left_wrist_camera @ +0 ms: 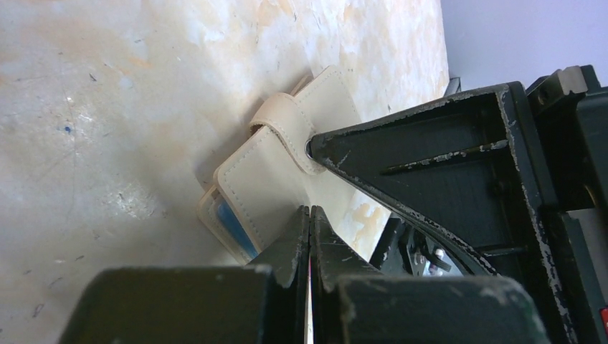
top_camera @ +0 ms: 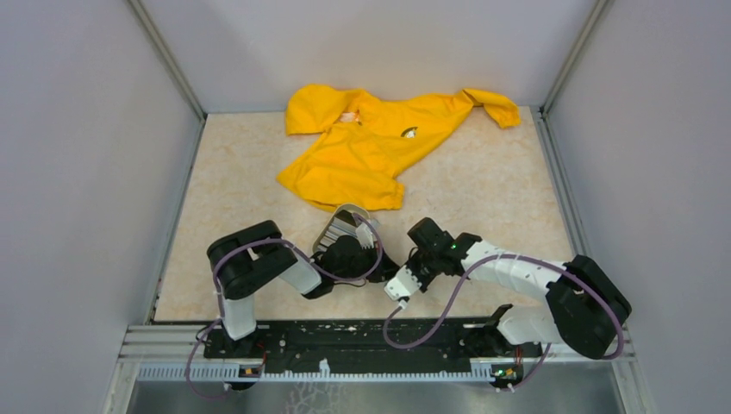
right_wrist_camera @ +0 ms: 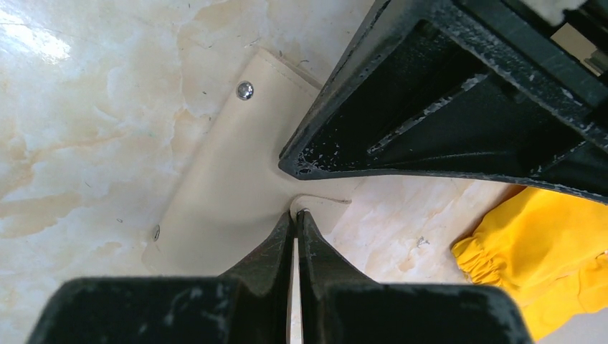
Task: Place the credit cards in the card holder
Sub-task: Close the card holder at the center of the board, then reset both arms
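The card holder (left_wrist_camera: 269,168) is a cream wallet lying closed on the marble table, its strap folded over the top edge. A light blue edge (left_wrist_camera: 231,223) shows between its leaves; I cannot tell if it is a card. My left gripper (left_wrist_camera: 310,209) is shut, its tips against the holder's face. My right gripper (right_wrist_camera: 295,213) is also shut, its tips at the holder's (right_wrist_camera: 229,179) strap, to the side of two snap dots. In the top view the grippers hide the holder. A striped stack of credit cards (top_camera: 338,231) lies just behind the left gripper.
The cards sit in a beige oval tray (top_camera: 355,210). A yellow jacket (top_camera: 379,142) is spread across the back of the table, its cuff (right_wrist_camera: 530,251) close to the right gripper. Grey walls enclose the table on three sides.
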Motion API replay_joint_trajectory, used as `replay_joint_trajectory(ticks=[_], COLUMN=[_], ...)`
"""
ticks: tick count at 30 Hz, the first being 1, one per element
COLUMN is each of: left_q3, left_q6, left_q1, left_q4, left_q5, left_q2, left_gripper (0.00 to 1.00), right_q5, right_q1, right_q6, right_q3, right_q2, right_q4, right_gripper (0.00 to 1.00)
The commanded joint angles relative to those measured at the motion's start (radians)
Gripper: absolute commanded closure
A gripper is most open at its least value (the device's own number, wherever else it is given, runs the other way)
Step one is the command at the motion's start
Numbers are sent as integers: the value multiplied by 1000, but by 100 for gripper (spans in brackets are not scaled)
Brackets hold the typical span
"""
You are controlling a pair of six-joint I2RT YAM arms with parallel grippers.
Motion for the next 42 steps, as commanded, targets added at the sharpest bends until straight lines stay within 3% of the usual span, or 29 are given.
replay_joint_trajectory(ticks=[1, 8, 12, 16, 20, 24, 27, 34, 37, 42], left_q3=[4, -4, -8, 1, 25, 33, 33, 156, 204, 239], left_q6=[-5, 75, 150, 261, 419, 545, 616, 672, 674, 655], left_q1=[19, 27, 35, 37, 37, 38, 38, 47, 47, 47], left_q4=[-14, -21, -130, -291, -501, -667, -744, -997, -1080, -1130], left_q5=[31, 49, 20, -30, -111, -275, -356, -493, -502, -469], left_q2=[45, -46, -179, -340, -525, -737, -891, -1131, -1174, -1199], left_gripper=[100, 100, 98, 85, 69, 31, 4, 2, 1, 2], right_q5=[1, -137, -218, -208, -209, -251, -168, -108, -3, 34], right_q1=[25, -34, -124, -193, -314, -534, -578, -579, -578, -580], right_q6=[26, 235, 299, 397, 626, 986, 1273, 1503, 1653, 1703], right_q3=[-90, 41, 120, 172, 238, 333, 420, 666, 746, 803], right_q2=[86, -58, -153, -243, -329, -386, -381, -371, -369, -381], right_q4=[-162, -134, -182, -213, -164, -15, 55, -23, -35, -60], right_gripper=[100, 54, 38, 25, 2, 1, 2, 2, 2, 1])
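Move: The card holder lies under both my shut grippers. Its middle is about 2 cm to my left hand's right and about 1 cm below. My right hand is at the strap's snap, with the holder's middle roughly 1 cm back, 1 cm left and 1 cm below. From my left hand, the card tray lies some 10 cm ahead and 16 cm left, and the yellow shirt's middle about 33 cm ahead and 7 cm left. I let the closed holder be: my right hand comes off the snap first, opening wide as it climbs nearly 40 cm, drifting forward and right while its down-pointing fingers swing up to point outward, turning strongly clockwise. Just after, my left hand lifts off the holder, rising some 28 cm and moving left towards the tray, fingers opening wide and tipping up out of their downward slant. ##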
